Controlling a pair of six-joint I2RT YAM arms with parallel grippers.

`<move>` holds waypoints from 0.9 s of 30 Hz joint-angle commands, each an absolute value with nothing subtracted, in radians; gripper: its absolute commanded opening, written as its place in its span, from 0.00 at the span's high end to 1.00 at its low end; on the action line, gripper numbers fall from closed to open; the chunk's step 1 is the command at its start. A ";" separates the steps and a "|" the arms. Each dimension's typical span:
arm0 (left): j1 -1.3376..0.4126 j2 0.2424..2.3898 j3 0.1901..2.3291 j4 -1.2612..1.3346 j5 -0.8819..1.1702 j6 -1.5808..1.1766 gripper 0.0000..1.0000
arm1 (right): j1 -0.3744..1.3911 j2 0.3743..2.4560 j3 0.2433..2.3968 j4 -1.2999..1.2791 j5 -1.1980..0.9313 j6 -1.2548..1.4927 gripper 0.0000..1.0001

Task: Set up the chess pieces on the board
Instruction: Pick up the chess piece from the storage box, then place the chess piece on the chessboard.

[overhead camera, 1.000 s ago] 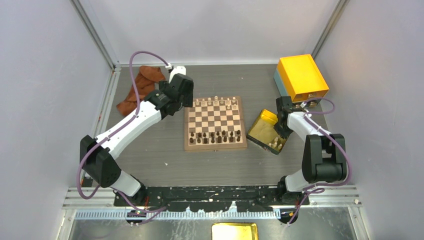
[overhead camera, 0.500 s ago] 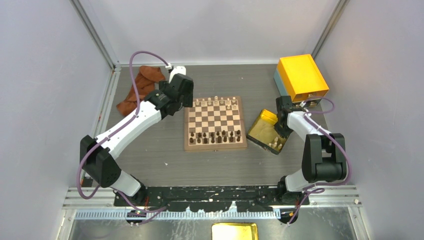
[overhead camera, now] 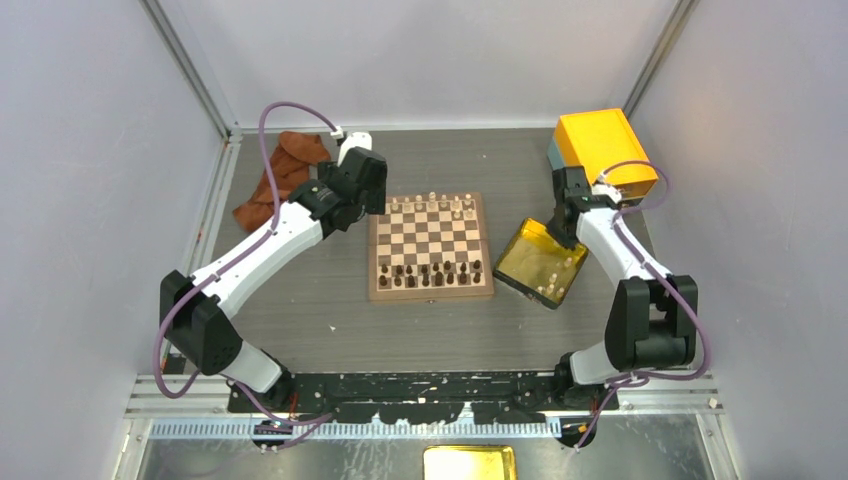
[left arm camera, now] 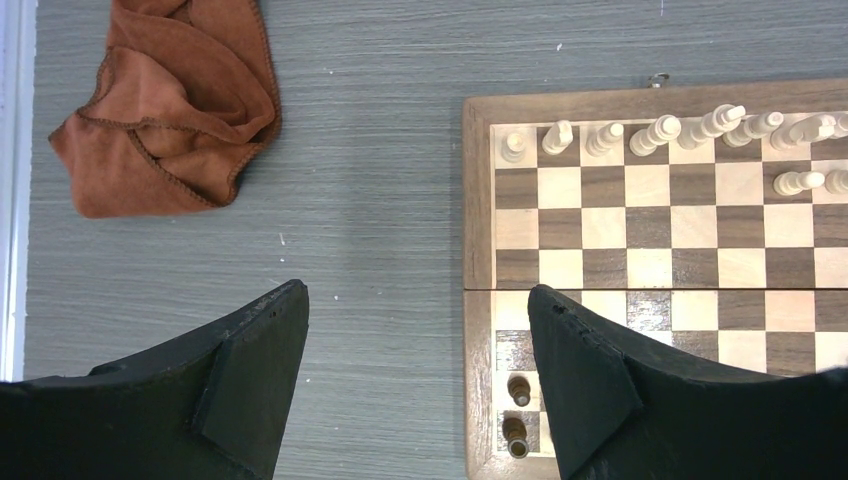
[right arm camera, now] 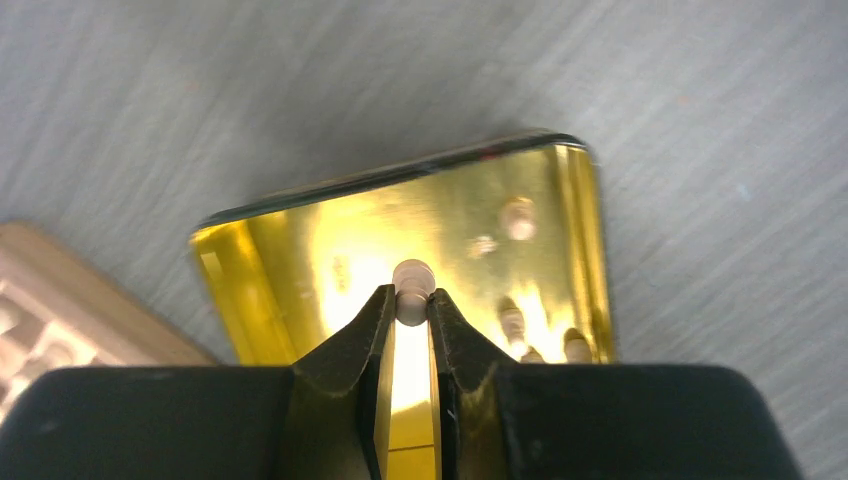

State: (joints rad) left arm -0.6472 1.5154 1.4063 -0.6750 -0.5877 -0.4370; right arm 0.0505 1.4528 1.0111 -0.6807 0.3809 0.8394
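Note:
The board (overhead camera: pixel 431 247) lies mid-table, also seen in the left wrist view (left arm camera: pixel 478 200). Cream chess pieces (overhead camera: pixel 440 204) (left arm camera: pixel 660 132) line its far rank; dark chessmen (overhead camera: pixel 425 273) fill the near ranks. Above the yellow tray (overhead camera: pixel 520 262) my right gripper (right arm camera: pixel 411 305) is shut on a cream chess piece (right arm camera: pixel 412 285), held clear of the tray floor (right arm camera: pixel 300 250). Other cream pieces (right arm camera: pixel 513 325) rest in the tray (overhead camera: pixel 551 288). My left gripper (left arm camera: pixel 415 350) hangs open over the table beside the board's left edge, nothing between its fingers.
A brown cloth (overhead camera: pixel 280 175) (left arm camera: pixel 170 105) lies at the far left. An orange-yellow box (overhead camera: pixel 603 155) stands at the far right, just behind the right arm. Another yellow tray (overhead camera: pixel 470 463) sits below the arm bases.
My right gripper has closed on a cream piece in the tray and lifted it, moving toward the far side. The left arm has not moved.

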 commanded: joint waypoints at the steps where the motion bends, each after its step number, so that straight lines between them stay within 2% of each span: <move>1: -0.651 1.481 1.412 -0.652 -0.625 -0.439 0.19 | 0.135 1.498 1.169 -0.684 0.358 0.744 0.99; 10: -0.650 1.433 1.369 -0.642 -0.630 -0.446 0.19 | 0.327 1.789 1.582 -0.804 0.271 0.631 0.99; 17: -0.647 1.403 1.336 -0.625 -0.635 -0.443 0.19 | 0.444 1.944 1.807 -0.887 0.259 0.573 0.99; 27: -0.634 1.384 1.307 -0.609 -0.632 -0.448 0.19 | 0.540 2.030 1.910 -0.945 0.246 0.549 0.99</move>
State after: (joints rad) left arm -0.6411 1.4296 1.3109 -0.6659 -0.6025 -0.4381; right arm 0.5224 2.0209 1.8545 -0.9134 0.2539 0.5724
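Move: Roughly 27 cm to the left of the right hand, 10 cm ahead and 8 cm below lies the empty square meant for the held white chess piece. Two white pawns already stand right of that square, about 24 and 21 cm left of the hand and 10 cm ahead. The storage box's middle is some 4 cm left, 2 cm back and 7 cm below. From the left hand, the square is about 21 cm right, 6 cm ahead and 21 cm below. Carrying the white chess piece still pinched in its nearly shut fingers, the right hand sweeps some 24 cm left from over the storage box towards the board's far right squares. It goes about 10 cm forward and 5 cm up early on, then runs almost level to the left, turning some 45 degrees counter-clockwise throughout. The open, empty left hand backs off a couple of centimetres, back and to the left. ##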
